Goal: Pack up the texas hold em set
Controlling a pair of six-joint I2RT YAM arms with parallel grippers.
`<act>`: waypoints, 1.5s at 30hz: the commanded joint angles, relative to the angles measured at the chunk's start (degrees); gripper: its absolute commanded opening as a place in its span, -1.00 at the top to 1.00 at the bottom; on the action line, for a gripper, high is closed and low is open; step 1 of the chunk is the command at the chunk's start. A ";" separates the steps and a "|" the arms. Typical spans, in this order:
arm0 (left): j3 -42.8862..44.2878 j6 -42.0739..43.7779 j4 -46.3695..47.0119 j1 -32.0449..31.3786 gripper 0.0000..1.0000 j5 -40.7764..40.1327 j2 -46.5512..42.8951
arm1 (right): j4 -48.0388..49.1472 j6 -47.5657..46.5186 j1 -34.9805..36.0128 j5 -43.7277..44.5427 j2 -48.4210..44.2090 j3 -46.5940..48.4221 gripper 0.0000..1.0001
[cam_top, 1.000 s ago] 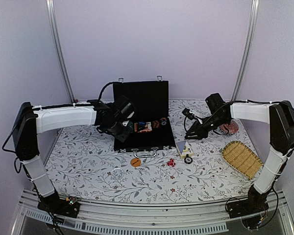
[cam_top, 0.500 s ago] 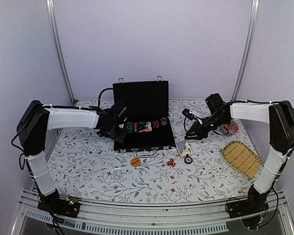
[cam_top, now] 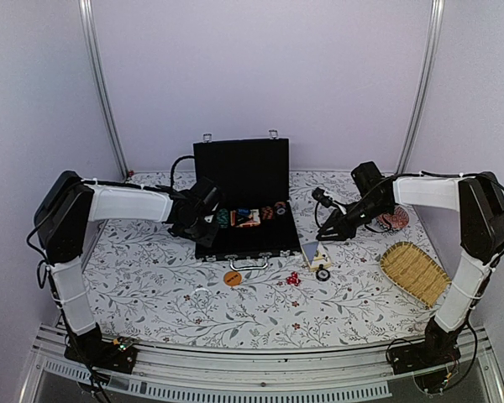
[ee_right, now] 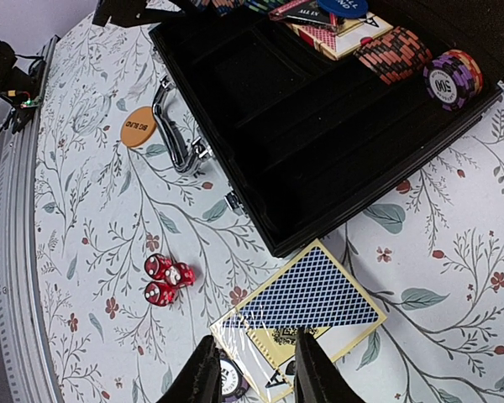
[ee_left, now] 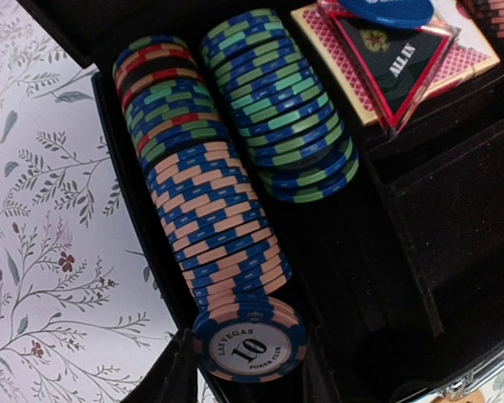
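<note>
The black case (cam_top: 239,172) lies open at the back centre. In the left wrist view my left gripper (ee_left: 244,374) is shut on the near end of a blue-and-peach chip stack (ee_left: 223,227) lying in the case's left slot (ee_left: 454,252), beside a blue-green row (ee_left: 281,101). In the overhead view that gripper (cam_top: 206,220) is at the case's left edge. My right gripper (ee_right: 252,369) is part open over a wrapped blue-backed card deck (ee_right: 311,290), lying just in front of the case's right corner (cam_top: 312,250). A single chip (ee_right: 229,378) lies just in front of the deck.
An orange disc (cam_top: 233,278) and three red dice (cam_top: 293,279) lie on the floral cloth in front of the case handle (ee_right: 175,138). A woven yellow basket (cam_top: 414,273) sits at the right, a red patterned dish (cam_top: 393,220) behind the right arm.
My left arm has come down at the case's left slot, chips still in the jaws. The right arm and deck have hardly moved.
</note>
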 commanded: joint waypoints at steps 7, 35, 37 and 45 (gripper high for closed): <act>-0.11 0.14 1.16 1.55 0.17 0.24 1.32 | -0.48 -0.03 0.09 -1.04 1.40 0.88 0.37; 1.96 5.25 -3.32 3.92 -0.19 2.31 2.09 | -0.88 -0.12 0.11 -1.04 1.57 1.15 0.36; 2.23 5.64 -3.22 4.31 -0.19 2.59 2.48 | -0.91 -0.12 0.12 -1.04 1.57 1.15 0.36; 2.84 7.50 -2.35 6.08 -0.19 5.93 3.20 | -0.97 -0.19 0.15 -1.13 1.58 1.22 0.36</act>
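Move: The left hand holds a "10" poker chip in the open case; its place is the near end of the peach-and-blue chip row, whose middle lies about 4 cm straight ahead and 2 cm below. The green chip row is some 9 cm ahead and 5 cm to the right, the card pack roughly 10 cm ahead and 11 cm right, both about 2 cm lower. From the right hand, the peach row lies about 8 cm ahead, 31 cm left and 7 cm below. The left hand lets go of the "10" chip at the near end of the peach row, its fingers opening from about 40 to 60 percent as it eases down about 1 cm. It then drifts left towards the case's left wall, about 2.5 cm in all, edging forward slightly near the end, with the right-hand finger staying close beside the chip. ##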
